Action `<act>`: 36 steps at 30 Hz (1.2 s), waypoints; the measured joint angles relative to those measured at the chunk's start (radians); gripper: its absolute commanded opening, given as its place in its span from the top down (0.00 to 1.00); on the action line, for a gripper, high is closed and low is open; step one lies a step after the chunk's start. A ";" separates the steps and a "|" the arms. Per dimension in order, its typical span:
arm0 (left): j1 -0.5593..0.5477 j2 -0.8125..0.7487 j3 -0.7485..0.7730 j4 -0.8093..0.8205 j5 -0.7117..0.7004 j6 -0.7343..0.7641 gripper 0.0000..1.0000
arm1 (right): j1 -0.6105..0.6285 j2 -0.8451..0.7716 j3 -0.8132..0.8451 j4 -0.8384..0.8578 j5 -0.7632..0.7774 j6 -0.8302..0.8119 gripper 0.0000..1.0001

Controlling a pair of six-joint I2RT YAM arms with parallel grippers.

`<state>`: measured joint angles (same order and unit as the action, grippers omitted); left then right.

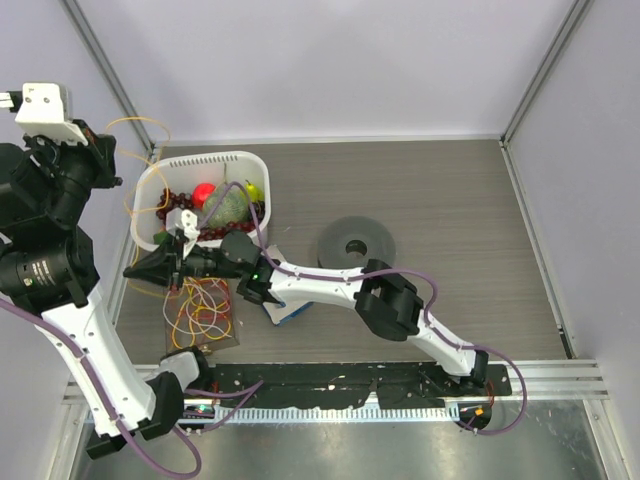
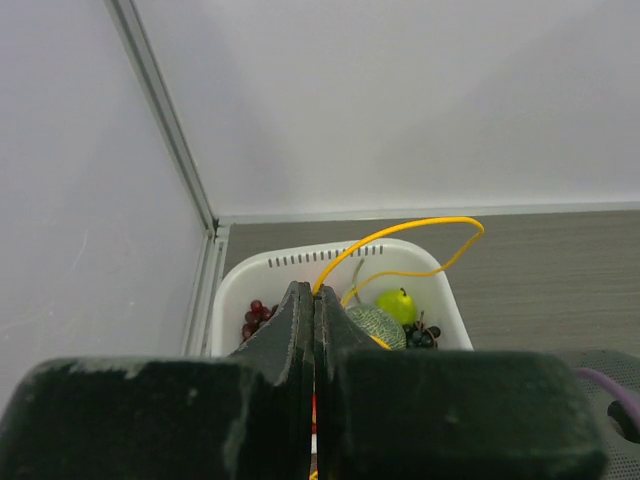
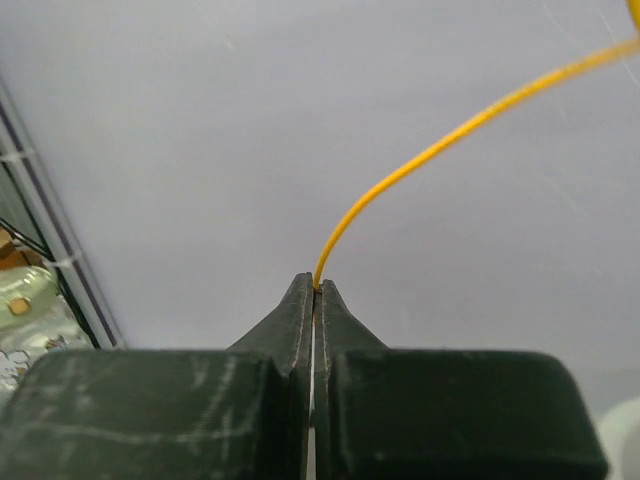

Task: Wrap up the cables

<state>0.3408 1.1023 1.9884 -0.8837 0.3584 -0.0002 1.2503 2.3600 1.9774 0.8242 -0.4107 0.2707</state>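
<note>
The cable is a thread-thin yellow-orange wire; most of it lies in a loose tangle (image 1: 200,308) on the table in front of the basket. A dark grey round spool (image 1: 357,243) sits flat mid-table, apart from both grippers. My left gripper (image 1: 108,165) is raised at the far left and shut on the wire (image 2: 420,224), which loops out over the basket. My right gripper (image 1: 130,272) reaches across to the left, raised well above the tangle. It is shut on the wire (image 3: 400,180), which rises from its fingertips (image 3: 305,300).
A white basket (image 1: 200,160) with a red fruit, a netted melon (image 2: 375,325), a green pear (image 2: 398,303) and grapes stands at the back left. A blue object (image 1: 285,312) lies under the right forearm. Walls close in the table's back and sides.
</note>
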 measured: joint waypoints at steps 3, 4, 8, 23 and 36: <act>0.000 0.006 -0.008 -0.013 -0.023 0.000 1.00 | 0.007 -0.031 0.001 0.031 -0.010 0.014 0.99; 0.000 0.008 -0.010 -0.014 -0.029 0.000 1.00 | 0.010 -0.037 0.005 0.042 -0.010 0.021 0.99; 0.000 0.009 -0.011 -0.018 -0.045 0.000 1.00 | 0.012 -0.040 0.040 0.054 -0.010 0.060 0.99; 0.000 0.053 -0.042 0.011 0.083 -0.029 1.00 | -0.131 -0.400 -0.358 -0.044 -0.041 0.016 0.99; -0.431 0.277 0.015 0.147 0.267 -0.161 1.00 | -0.757 -1.049 -0.593 -0.636 -0.054 -0.273 0.99</act>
<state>-0.0902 1.3788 2.0037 -0.7364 0.6254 -0.1608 0.4934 1.3106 1.3846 0.1883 -0.4644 -0.0021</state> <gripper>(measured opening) 0.009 0.027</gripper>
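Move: Both hands already hold the yellow cable high in the air, and the grey spool lies about 36 cm to the left hand's right, 2 cm farther out and 50 cm below it. From the right hand, the spool is some 41 cm right, 13 cm ahead and 30 cm down. The fruit basket sits roughly 21 cm ahead of the right hand and 10 cm to its right. The cable tray is nearly level in reach, 7 cm right, and the notebook 5 cm ahead and 24 cm right, all near 30 cm below. Keeping its pinch on the yellow cable, the right hand first lifts about 6 cm, easing slightly back, then sweeps roughly 40 cm to the right and 20 cm forward while still climbing, carrying the cable away from the tray side and out towards the spool as it turns some 45 degrees clockwise. The left hand, fingers also still shut on the cable, barely shifts until midway, then follows across the basket about 17 cm to the right and a good 5 cm forward, sinking slightly and swinging clockwise as well. ##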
